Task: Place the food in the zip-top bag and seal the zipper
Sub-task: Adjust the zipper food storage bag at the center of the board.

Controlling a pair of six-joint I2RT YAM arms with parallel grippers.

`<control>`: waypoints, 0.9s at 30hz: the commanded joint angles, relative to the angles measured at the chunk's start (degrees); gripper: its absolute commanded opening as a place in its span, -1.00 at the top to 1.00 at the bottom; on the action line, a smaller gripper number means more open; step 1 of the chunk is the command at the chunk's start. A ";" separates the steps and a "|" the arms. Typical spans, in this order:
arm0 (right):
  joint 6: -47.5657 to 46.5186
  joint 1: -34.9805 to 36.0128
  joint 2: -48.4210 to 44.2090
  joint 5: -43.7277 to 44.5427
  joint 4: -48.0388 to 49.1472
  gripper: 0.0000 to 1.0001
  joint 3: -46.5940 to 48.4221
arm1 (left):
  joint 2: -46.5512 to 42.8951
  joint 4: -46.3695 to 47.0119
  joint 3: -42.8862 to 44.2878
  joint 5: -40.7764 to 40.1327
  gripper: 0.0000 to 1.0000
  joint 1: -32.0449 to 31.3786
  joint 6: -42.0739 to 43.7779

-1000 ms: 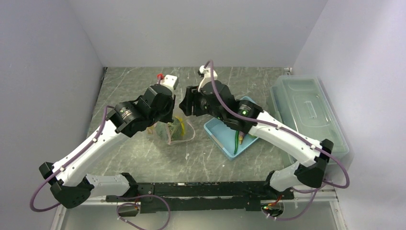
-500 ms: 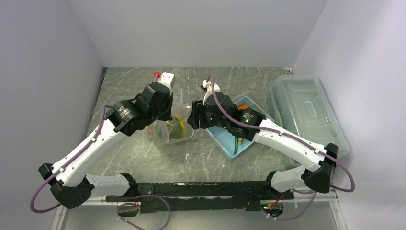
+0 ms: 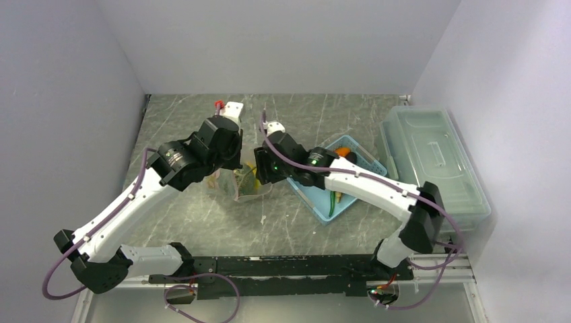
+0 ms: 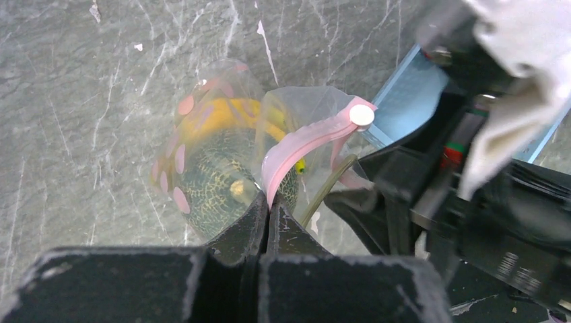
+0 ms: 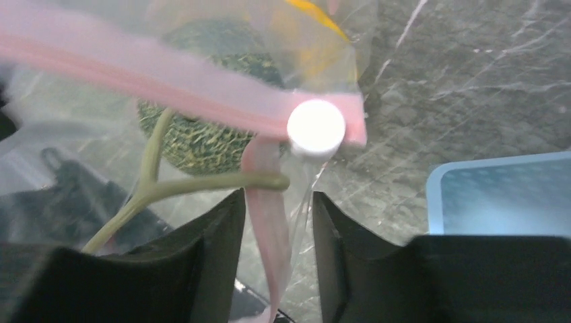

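The zip-top bag (image 3: 246, 182) stands on the table between both arms, its mouth up. Through the clear plastic show a netted melon (image 4: 215, 182) and a yellow banana bunch (image 4: 225, 114). A long thin green stem (image 5: 202, 183) sticks out of the mouth. My left gripper (image 4: 268, 210) is shut on the pink zipper (image 4: 303, 141), which ends in a white round tab (image 4: 362, 115). My right gripper (image 5: 276, 225) is open, and a hanging loop of the zipper (image 5: 168, 79) lies between its fingers (image 5: 222, 232) with a gap on both sides. An orange carrot (image 3: 343, 152) lies in the basket.
A light-blue basket (image 3: 304, 188) sits right of the bag, under my right arm, with a green stem (image 3: 332, 202) in it. A large clear lidded box (image 3: 431, 161) fills the right side. Grey walls close in the table at the back and sides.
My right arm has come down to the bag's mouth and its jaws have narrowed a little. The left gripper has kept its hold.
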 commanded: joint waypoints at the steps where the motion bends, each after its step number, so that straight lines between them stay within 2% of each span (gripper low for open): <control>1: -4.27 0.58 4.10 8.46 -4.45 0.23 6.90 | -2.88 1.20 1.34 -0.22 1.00 0.40 -1.31; 5: -7.33 0.78 6.91 20.60 -8.15 0.58 8.52 | -4.83 0.58 0.26 -1.40 1.00 0.49 -1.38; 9: -7.95 0.69 6.41 26.97 -8.77 1.00 8.67 | -7.30 0.49 -2.18 -2.21 1.00 0.58 -1.69; 12: -8.76 0.69 3.41 28.47 -5.62 1.00 7.86 | -9.41 0.77 -4.37 -3.00 1.00 0.67 -2.07; 19: -11.59 0.52 1.62 27.83 -5.37 1.00 12.56 | -11.26 -0.11 -5.42 -5.32 1.00 0.89 -2.12; 27: -13.95 -2.41 3.46 16.56 -4.26 1.00 20.52 | -9.71 -2.15 1.11 -11.22 1.00 1.01 1.01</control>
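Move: The zipper bag's free rim corner, just past the white slider, lies about 5 cm ahead of the right hand, 2 cm to its right and slightly below. The melon in the bag is some 6 cm left, 2 cm ahead and 10 cm lower; the bananas are about 6 cm ahead, 3 cm left and 11 cm below. For the left hand, already pinching the rim, that corner is roughly 3 cm ahead, 9 cm right and 9 cm down. The bag's free rim corner beside the slider is pinched by the right hand, which goes forward about 5 cm and a little right, dipping slightly as its half-open fingers shut, then lifts the corner some 8 cm while its fingertips tip upward and turn clockwise. The left hand keeps its pinch and draws its end of the rim about 4 cm left and a little back. ##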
